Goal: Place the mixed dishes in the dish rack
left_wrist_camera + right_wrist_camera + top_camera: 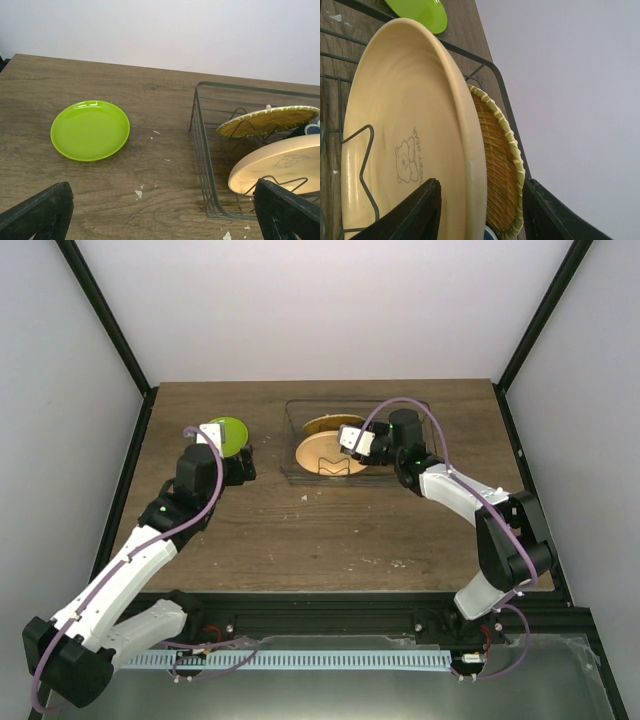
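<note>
The dish rack (288,440) (198,131) stands at the back middle of the table. A cream plate with a bear print (322,454) (410,135) (280,162) leans in it on edge, and a woven yellow-orange plate (325,424) (501,165) (267,121) leans behind it. My right gripper (350,443) (480,212) is open, its fingers (415,212) straddling the rims of both plates. A yellow-green plate (90,130) (230,428) (420,11) lies flat on the table left of the rack. My left gripper (228,462) (162,220) hovers wide open just in front of it, holding nothing.
A sliver of a blue-and-white cup (313,129) (492,233) shows in the rack between the cream plate and the woven plate, toward their right end. Small white crumbs (138,193) dot the wood between the green plate and the rack. Black frame posts and white walls close the table's back and sides.
</note>
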Controlling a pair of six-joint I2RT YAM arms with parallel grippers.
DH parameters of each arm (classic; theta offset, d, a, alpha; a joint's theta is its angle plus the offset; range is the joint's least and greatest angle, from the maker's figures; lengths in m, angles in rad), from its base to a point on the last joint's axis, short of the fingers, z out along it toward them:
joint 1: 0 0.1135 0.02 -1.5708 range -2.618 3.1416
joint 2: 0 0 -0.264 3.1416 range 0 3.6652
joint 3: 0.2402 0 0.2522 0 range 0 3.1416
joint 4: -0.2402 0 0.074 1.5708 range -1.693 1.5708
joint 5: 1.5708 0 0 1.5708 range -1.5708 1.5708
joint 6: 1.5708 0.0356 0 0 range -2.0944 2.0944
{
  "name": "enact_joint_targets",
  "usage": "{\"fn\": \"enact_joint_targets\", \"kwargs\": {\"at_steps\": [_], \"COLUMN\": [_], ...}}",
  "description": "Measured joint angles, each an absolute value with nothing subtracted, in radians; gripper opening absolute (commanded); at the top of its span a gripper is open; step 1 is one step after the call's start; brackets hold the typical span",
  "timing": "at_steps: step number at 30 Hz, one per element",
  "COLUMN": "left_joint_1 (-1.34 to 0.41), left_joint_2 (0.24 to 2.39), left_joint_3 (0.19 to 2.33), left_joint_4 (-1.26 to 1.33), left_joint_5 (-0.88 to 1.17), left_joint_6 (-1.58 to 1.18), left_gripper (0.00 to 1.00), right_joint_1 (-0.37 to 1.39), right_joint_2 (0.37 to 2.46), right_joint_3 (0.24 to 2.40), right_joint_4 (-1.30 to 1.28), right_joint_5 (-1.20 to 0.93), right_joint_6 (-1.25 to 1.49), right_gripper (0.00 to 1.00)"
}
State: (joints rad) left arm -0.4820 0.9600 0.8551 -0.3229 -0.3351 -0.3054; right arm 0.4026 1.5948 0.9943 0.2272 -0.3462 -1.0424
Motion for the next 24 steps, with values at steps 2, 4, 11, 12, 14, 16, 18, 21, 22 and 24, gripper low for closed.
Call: {"fn": "enact_joint_targets", "kwargs": {"at_steps": [2,4,11,12,14,16,18,21,22,24], "left_joint_1": [-0.482,-0.482,-0.479,-0.477,-0.47,-0.447,-0.374,-0.237,-0.192,-0.099], "left_joint_2": [0.963,0.968,1.0,1.009,1.028,1.055,1.1,1.169,1.2,1.289], "left_joint_3": [0.855,0.855,0.855,0.855,0.856,0.863,0.888,0.913,0.924,0.973], "left_joint_4": [-0.323,-0.323,-0.323,-0.323,-0.324,-0.334,-0.355,-0.36,-0.364,-0.387], "left_joint_5": [-0.335,-0.335,-0.334,-0.332,-0.33,-0.314,-0.262,-0.193,-0.177,-0.141], "left_joint_6": [-0.305,-0.305,-0.306,-0.306,-0.307,-0.316,-0.336,-0.359,-0.364,-0.368], "left_gripper": [1.0,1.0,1.0,1.0,1.0,1.0,1.0,1.0,1.0,1.0], "right_joint_1": [0.403,0.403,0.403,0.404,0.414,0.429,0.466,0.553,0.588,0.646], "right_joint_2": [1.595,1.592,1.451,1.409,1.333,1.254,1.183,1.135,1.131,1.141], "right_joint_3": [0.994,0.994,0.947,0.932,0.905,0.877,0.849,0.841,0.841,0.854], "right_joint_4": [0.221,0.21,0.165,0.161,0.157,0.159,0.165,0.176,0.183,0.176], "right_joint_5": [-0.347,-0.348,-0.323,-0.314,-0.297,-0.271,-0.231,-0.17,-0.145,-0.1], "right_joint_6": [-1.042,-1.042,-0.993,-0.981,-0.958,-0.931,-0.902,-0.833,-0.788,-0.672], "right_gripper": [0.46,0.47,0.61,0.62,0.64,0.66,0.68,0.69,0.69,0.68]}}
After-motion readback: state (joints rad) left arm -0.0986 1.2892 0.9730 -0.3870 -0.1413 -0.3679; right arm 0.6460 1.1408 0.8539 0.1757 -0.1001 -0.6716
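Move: The green plate lies about 24 cm ahead of the left hand, 6 cm to its left and 25 cm below; the dish rack's middle is some 21 cm ahead and 40 cm right of that hand. From the right hand, the peach plate's middle is about 9 cm left, level fore-and-aft and 5 cm lower, with the woven plate 9 cm beyond it. The green plate lies some 46 cm left and 14 cm ahead of the right hand, 18 cm below. Right hand opens wider, rising back 15 cm off peach plate; left sweeps left, down, forward towards green plate. ##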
